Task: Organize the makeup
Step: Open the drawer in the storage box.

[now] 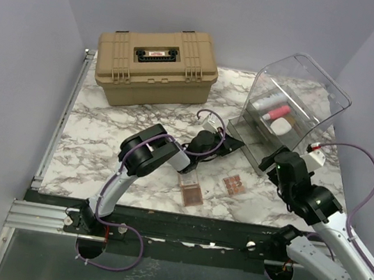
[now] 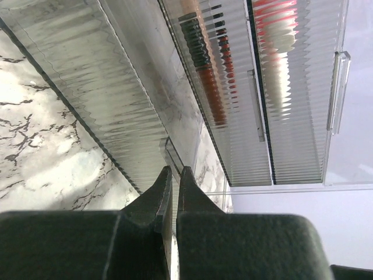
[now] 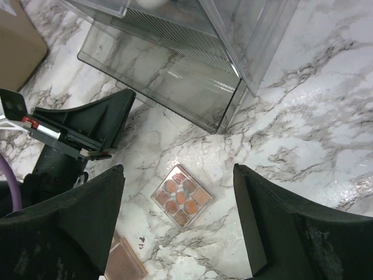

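Two small square eyeshadow palettes lie on the marble: one with round brown-pink pans, one a plain pink-brown. My right gripper hangs open to the right of the round-pan palette, apart from it. The other palette shows at the bottom edge. My left gripper is shut at the front of the pulled-out bottom drawer, with the drawer's thin clear handle running into its tips. Behind ribbed drawer fronts sit red and black pencils. A pink tube and a white oval piece rest inside the bin.
The clear plastic bin stands at the back right, its open drawer reaching toward the left arm. A large tan hard case sits closed at the back left. Grey walls close in on both sides.
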You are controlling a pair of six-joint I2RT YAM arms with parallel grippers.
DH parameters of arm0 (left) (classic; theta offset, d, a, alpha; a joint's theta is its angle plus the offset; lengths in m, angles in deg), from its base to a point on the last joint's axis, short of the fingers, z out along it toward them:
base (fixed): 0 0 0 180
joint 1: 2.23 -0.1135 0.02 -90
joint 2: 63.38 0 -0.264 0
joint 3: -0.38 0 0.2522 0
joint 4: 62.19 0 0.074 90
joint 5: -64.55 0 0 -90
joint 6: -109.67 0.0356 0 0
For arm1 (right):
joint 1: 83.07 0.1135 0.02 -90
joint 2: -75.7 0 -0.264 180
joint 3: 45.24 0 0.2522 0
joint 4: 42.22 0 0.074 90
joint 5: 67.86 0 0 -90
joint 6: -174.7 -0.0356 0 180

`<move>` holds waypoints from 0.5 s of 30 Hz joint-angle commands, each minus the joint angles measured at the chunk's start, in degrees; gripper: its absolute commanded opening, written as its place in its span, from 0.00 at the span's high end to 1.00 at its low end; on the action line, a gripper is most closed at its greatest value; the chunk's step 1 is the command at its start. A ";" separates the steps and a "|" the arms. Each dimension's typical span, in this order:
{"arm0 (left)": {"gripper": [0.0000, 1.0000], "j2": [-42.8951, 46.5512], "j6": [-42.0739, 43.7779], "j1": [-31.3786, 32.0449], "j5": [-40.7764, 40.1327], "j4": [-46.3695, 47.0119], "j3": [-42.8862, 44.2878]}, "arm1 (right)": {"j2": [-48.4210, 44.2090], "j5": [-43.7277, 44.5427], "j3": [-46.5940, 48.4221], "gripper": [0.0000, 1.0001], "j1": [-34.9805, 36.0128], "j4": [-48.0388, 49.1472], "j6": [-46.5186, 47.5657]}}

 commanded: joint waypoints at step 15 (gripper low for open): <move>1.00 1.56 2.13 -1.00 -0.69 3.66 -3.59 | 6.41 17.65 24.46 0.13 0.06 -22.14 6.28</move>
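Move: My left hand already has the pulled-out drawer's handle at its closed fingertips; the storage box's middle is some 11 cm ahead of it and 14 cm right. From my right hand, the eyeshadow palette lies about 11 cm left, barely ahead and 13 cm below. The open drawer is roughly 12 cm ahead and 9 cm left, 11 cm below, with the storage box about 21 cm ahead and 3 cm right, 6 cm below. I raise my empty right hand about 8 cm from beside the drawer's near corner, speeding up as it goes and bearing off some 3 cm to the right, away from the palette. It rolls slightly with its fingers staying wide open. My left hand stays at the open drawer's handle, fingers still shut, hardly moving. ##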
